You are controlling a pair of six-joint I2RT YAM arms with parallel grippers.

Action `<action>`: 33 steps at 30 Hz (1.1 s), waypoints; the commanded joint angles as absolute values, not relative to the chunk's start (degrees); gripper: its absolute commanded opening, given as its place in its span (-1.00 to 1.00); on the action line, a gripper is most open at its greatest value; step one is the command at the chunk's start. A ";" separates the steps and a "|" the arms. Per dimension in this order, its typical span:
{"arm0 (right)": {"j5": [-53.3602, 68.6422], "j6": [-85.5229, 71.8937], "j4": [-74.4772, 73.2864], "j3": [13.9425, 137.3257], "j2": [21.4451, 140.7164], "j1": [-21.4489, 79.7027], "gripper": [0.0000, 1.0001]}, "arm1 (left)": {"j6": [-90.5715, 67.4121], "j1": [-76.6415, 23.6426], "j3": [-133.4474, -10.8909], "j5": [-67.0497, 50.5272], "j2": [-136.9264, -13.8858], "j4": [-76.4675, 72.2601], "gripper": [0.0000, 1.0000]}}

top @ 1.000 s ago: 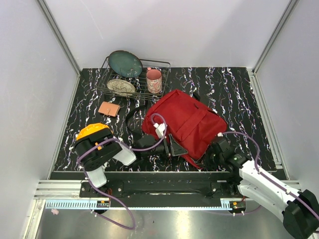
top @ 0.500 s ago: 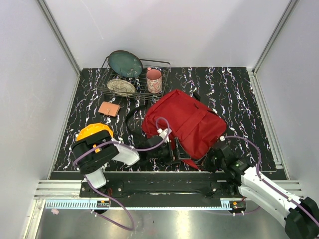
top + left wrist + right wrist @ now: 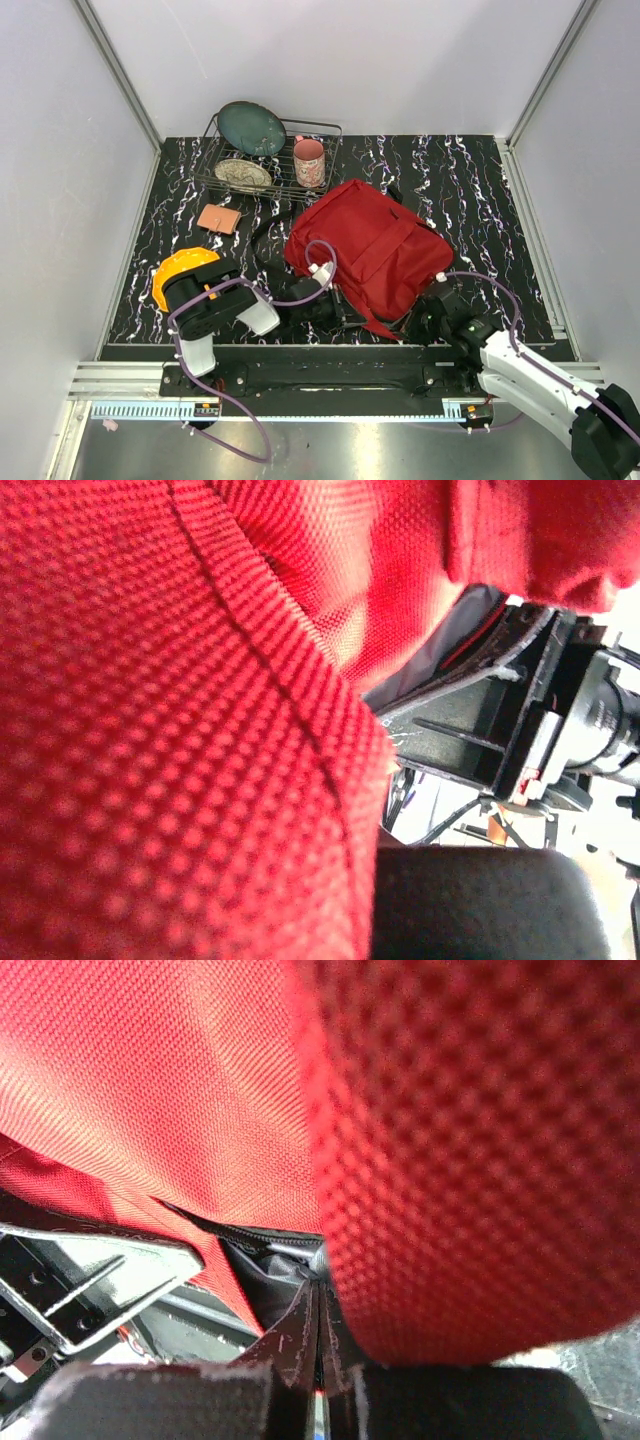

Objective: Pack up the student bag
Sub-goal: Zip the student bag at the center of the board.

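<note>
The student bag [image 3: 372, 252], a big dark-red backpack, lies in the middle of the black marbled table. My left gripper [image 3: 338, 310] is at its near-left edge. In the left wrist view red weave [image 3: 170, 740] fills the frame and runs down against the one black finger [image 3: 480, 905] that shows; the gripper [image 3: 372, 858] is shut on that fabric. My right gripper [image 3: 425, 320] is at the bag's near-right corner. Its jaws [image 3: 320, 1305] are pressed together, tips at the open zip edge [image 3: 270, 1245] with dark lining behind. Red fabric drapes over the right finger.
A wire rack [image 3: 322, 130] at the back left holds a green plate [image 3: 252, 128], a patterned plate [image 3: 243, 173] and a pink cup [image 3: 309, 162]. A tan square [image 3: 218, 218] lies in front of it. An orange round object [image 3: 180, 268] sits by the left arm.
My left gripper shut on the bag's near edge. The right gripper closed fully at the near-right corner. The bag's near edge shifted slightly.
</note>
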State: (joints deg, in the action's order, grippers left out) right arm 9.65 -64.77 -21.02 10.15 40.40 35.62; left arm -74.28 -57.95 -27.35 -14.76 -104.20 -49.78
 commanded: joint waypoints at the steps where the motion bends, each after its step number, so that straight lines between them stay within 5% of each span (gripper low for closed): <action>1: 8.45 -62.05 -24.95 12.03 41.40 36.56 -0.88 | -73.48 -56.69 -22.07 -15.20 -104.24 -74.83 -1.00; 4: 2.64 -62.05 -31.55 16.43 37.81 36.56 -0.66 | -69.88 -55.99 -20.84 -16.95 -102.66 -82.24 -1.00; 13: 6.94 -65.04 -20.49 17.14 39.01 36.56 -0.30 | -63.90 -56.07 -20.92 -22.23 -101.78 -88.24 -1.00; 28: 10.19 -65.13 1.30 16.70 52.65 36.47 -0.21 | -65.39 -56.07 -20.74 -24.35 -103.53 -89.38 -1.00; 33: 12.39 -66.01 2.99 15.56 51.24 36.56 -0.01 | -65.83 -56.07 -21.09 -24.43 -104.41 -89.65 -1.00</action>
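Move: For the right hand, the zipper stretch next gone for lies about 5 cm ahead, 4 cm to its left and 1 cm up. The bag's body is centred roughly 19 cm ahead and 6 cm left, and the loose red flap is level with the hand, some 4 cm left. For the left hand, the zipper stretch is about 5 cm ahead and 5 cm to its right, near its own height. Right fingers open halfway, going up 4 cm and 6 cm forward-left to straddle the zipper; left lifts 3 cm, shut. ##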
